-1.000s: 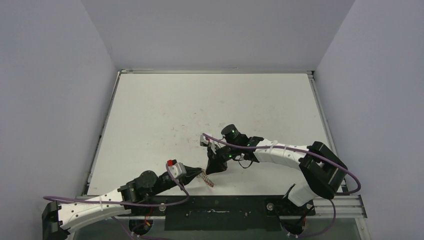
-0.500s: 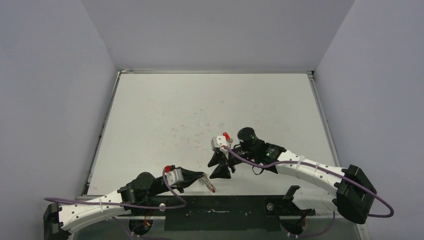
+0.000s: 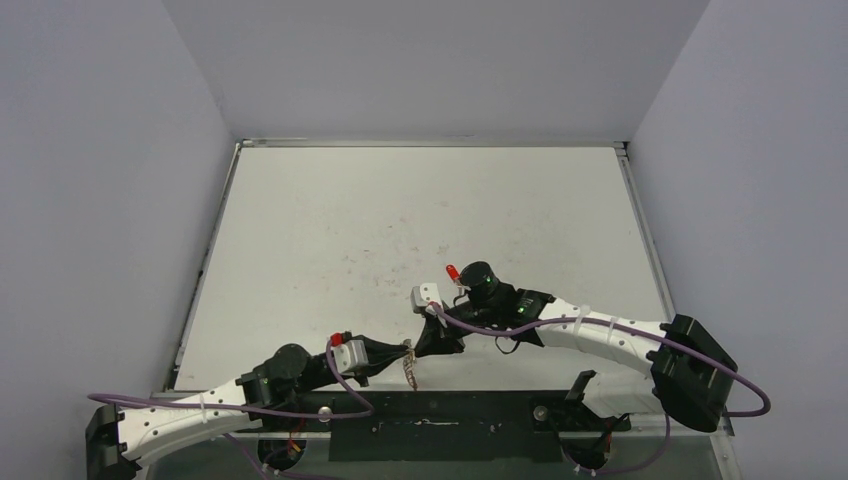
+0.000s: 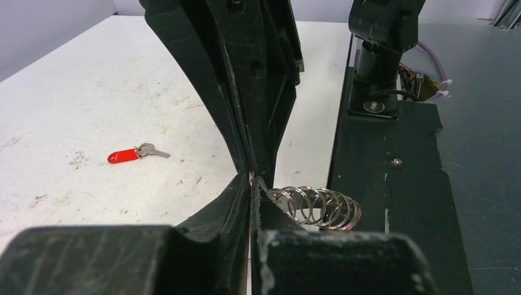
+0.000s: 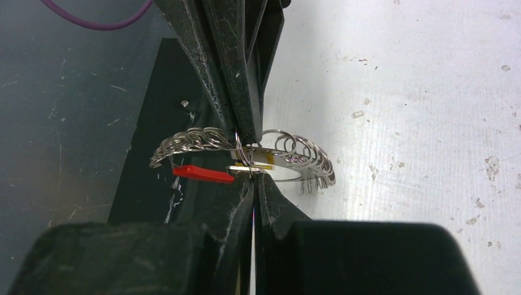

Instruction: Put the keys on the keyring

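The keyring [image 5: 301, 153], a loop of silvery coils with a short red sleeve [image 5: 203, 174], hangs over the table's near edge. My left gripper [image 4: 252, 183] is shut on the keyring [image 4: 316, 206], its coils sticking out to the right of the tips. My right gripper [image 5: 252, 177] meets it head-on and is shut at the ring on a silver key with a yellow head [image 5: 268, 161]. In the top view both grippers [image 3: 408, 350] [image 3: 434, 347] touch tip to tip above the keyring [image 3: 410, 370]. The red-headed key [image 3: 452, 271] [image 4: 123, 155] lies loose on the table behind the right wrist.
The black mounting plate [image 3: 430, 415] [image 4: 393, 153] runs along the near edge just under the ring. The right arm's base [image 4: 381, 37] stands on it. A purple cable [image 3: 560, 325] loops along the right arm. The white table [image 3: 420, 210] has grey walls on three sides.
My right gripper opened wide half a second ago, then moved slightly toward the near edge and shut again at the ring. The left gripper stayed shut on the keyring.
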{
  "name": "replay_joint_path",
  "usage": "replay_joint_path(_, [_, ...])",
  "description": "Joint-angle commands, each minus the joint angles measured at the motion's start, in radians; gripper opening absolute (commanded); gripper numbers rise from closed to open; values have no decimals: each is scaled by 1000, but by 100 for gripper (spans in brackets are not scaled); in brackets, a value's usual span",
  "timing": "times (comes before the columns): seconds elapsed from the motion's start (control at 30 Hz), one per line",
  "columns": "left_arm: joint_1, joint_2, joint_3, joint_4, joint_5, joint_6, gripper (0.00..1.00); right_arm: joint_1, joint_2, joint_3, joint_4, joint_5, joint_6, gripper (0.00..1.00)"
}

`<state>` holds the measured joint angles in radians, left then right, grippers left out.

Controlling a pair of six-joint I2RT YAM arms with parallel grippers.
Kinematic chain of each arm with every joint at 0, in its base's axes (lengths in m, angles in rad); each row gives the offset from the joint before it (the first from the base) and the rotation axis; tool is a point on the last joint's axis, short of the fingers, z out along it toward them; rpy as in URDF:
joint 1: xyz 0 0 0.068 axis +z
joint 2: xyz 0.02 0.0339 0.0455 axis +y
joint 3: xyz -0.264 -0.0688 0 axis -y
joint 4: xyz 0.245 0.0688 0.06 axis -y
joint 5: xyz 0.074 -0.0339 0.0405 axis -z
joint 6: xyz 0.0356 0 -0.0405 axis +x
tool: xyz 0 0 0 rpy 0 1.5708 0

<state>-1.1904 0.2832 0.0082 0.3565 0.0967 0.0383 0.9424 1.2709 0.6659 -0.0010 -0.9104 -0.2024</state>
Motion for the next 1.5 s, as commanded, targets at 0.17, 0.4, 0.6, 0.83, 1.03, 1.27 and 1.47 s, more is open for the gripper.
replay_joint_path(0.17, [-5,2,23,107,26,12,0,3,16,4,80,26,10,0])
replay_joint_path(0.4, [-5,2,17,129,25,13,0,9,41,-11,85,56,10,0])
replay_joint_path(0.6, [-5,-3,20,103,5,15,0,12,25,-3,55,133,16,4])
replay_joint_path(0.83, [-5,-16,70,-22,-137,36,0,-52,-136,-40,56,353,105,65])
replay_joint_path(1.03, [-5,79,193,-188,-310,59,0,-114,-263,-81,55,600,245,100])
replay_joint_path(1.27, [-2,370,371,-268,-451,51,0,-225,-252,-86,15,693,431,100])
replay_joint_path(1.47, [9,606,493,-286,-500,67,0,-320,-245,-97,4,616,504,100])
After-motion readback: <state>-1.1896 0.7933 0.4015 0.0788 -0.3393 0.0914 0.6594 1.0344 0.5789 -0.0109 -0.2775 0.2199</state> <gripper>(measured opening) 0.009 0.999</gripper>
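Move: Some 22 cm ahead of the right hand, 9 cm to its right and 12 cm lower, the red-tagged key lies on the table. The yellow-tagged key is right at this hand's tips, about 1 cm left and 2 cm lower; the keyring's middle is 2 cm back, 1 cm left and 4 cm lower. From the left hand, the red-tagged key is about 21 cm ahead, 11 cm right and 13 cm down, the keyring's middle 3 cm back, 1 cm right and 5 cm down. Easing down a centimetre or so with its fingers still shut at the yellow key, the right hand then opens wide, comes free and sweeps about 15 cm forward and 8 cm right towards the red-tagged key, first rising slightly, then sinking, while turning some 55 degrees clockwise. The left hand keeps its pinch on the keyring, waits, then carries it about 8 cm forward, turning counter-clockwise and rolling its left side up. ##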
